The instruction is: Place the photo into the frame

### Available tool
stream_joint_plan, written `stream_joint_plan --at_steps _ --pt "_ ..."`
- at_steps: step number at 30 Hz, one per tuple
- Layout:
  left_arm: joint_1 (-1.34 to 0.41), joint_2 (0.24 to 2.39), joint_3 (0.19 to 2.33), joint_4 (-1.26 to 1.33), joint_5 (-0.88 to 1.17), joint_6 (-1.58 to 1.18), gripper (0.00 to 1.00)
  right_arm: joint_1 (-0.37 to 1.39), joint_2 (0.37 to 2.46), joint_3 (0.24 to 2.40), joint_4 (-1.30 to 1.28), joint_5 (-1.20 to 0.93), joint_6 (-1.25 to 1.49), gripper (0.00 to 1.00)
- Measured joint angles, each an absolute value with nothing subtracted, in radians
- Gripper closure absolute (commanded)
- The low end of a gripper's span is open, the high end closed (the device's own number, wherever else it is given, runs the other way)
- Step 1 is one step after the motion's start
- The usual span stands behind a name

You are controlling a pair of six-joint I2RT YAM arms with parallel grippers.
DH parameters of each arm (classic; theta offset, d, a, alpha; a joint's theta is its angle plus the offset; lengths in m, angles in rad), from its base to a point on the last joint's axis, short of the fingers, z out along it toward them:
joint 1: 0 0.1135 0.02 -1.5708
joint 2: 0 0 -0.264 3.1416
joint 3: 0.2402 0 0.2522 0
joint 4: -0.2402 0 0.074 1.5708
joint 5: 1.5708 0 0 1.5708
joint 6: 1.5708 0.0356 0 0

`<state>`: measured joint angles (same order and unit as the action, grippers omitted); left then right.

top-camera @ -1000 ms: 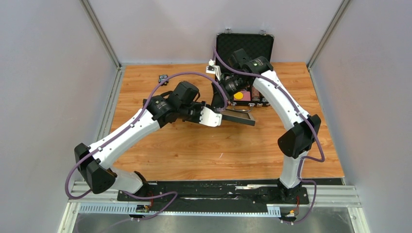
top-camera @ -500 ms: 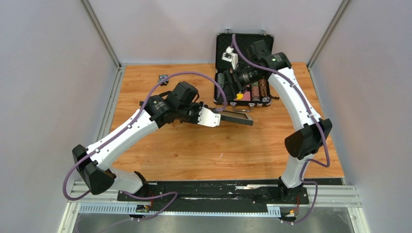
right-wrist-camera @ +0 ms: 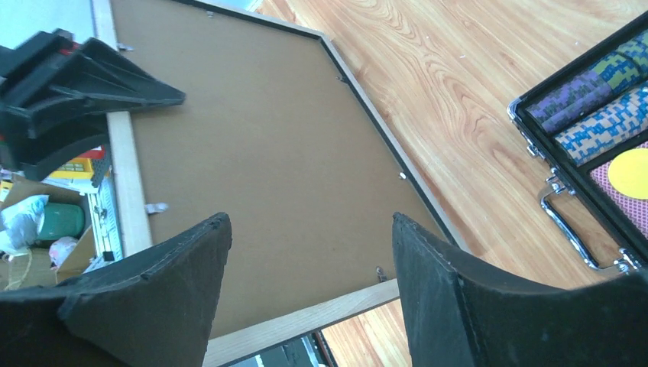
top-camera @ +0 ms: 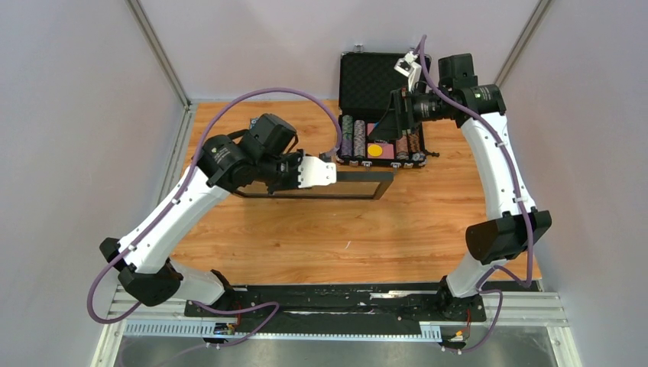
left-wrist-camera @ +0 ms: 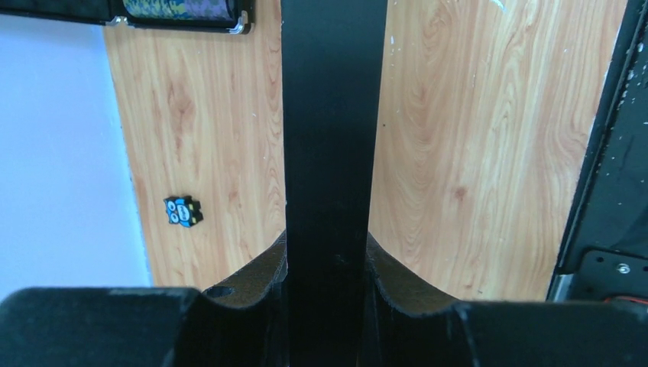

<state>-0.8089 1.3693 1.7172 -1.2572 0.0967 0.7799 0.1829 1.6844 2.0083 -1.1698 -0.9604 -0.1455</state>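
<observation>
The frame (top-camera: 384,186) hangs above the table's middle, gripped at one rail. My left gripper (top-camera: 332,174) is shut on it; in the left wrist view its black rail (left-wrist-camera: 328,138) runs up between my closed fingers (left-wrist-camera: 256,271). The right wrist view shows the frame's back, with light wood rails (right-wrist-camera: 126,183) around a brown hardboard backing (right-wrist-camera: 260,153) and small metal tabs. My right gripper (top-camera: 397,116) is open and empty, raised over the chip case, its fingers (right-wrist-camera: 176,267) wide apart above the frame's back. The photo is not in view.
An open black chip case (top-camera: 382,115) with rows of chips stands at the back centre-right; it also shows in the right wrist view (right-wrist-camera: 596,115). A small blue and black object (left-wrist-camera: 183,212) lies on the wooden table near the left wall.
My right gripper has lifted away from the frame, up and back to the right over the chip case. My left arm has swung the frame to the left, so more of its length shows.
</observation>
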Motion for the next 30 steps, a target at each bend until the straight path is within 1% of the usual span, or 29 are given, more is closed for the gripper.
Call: stream_joint_plan --at_steps 5,9,18,23,30 --pt "-0.769 1.390 1.805 -1.325 0.110 0.723 1.00 0.165 1.684 1.963 -1.156 -0.968 -0.132 0.25" --pt "-0.682 1.417 1.841 -1.364 0.148 0.682 1.00 0.157 1.684 1.937 -1.147 -0.975 -0.128 0.24" --pt "-0.549 1.421 1.858 -1.405 0.173 0.591 1.00 0.150 1.684 1.891 -1.124 -0.989 -0.123 0.24" --pt "-0.493 1.423 1.861 -1.404 0.154 0.513 1.00 0.147 1.684 1.845 -1.110 -0.990 -0.122 0.24" --pt "-0.397 1.474 1.892 -1.385 0.142 0.407 1.00 0.145 1.681 1.791 -1.089 -0.991 -0.119 0.24"
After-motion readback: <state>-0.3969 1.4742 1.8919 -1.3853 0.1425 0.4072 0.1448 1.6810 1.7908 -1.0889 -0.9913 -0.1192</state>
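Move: The left hand already holds the frame by its upper long edge, the frame's middle some 6 cm to its right and 12 cm below. The bare left part of the tabletop lies about 14 cm left, 3 cm ahead and 28 cm down; the small toy about 9 cm left and 22 cm ahead, the chip case about 25 cm right and 20 cm ahead. From the empty right hand the frame is roughly 21 cm left and 11 cm back, the case 10 cm ahead and well below. Keeping its pinch on the frame's upper edge, the left hand carries the frame away from the chip case and out over the left part of the table, about 9 cm left and 5 cm forward at almost the same height, swinging it some 40 degrees counter-clockwise. The right hand, still open and empty, sinks about 5 cm near the chip case. ##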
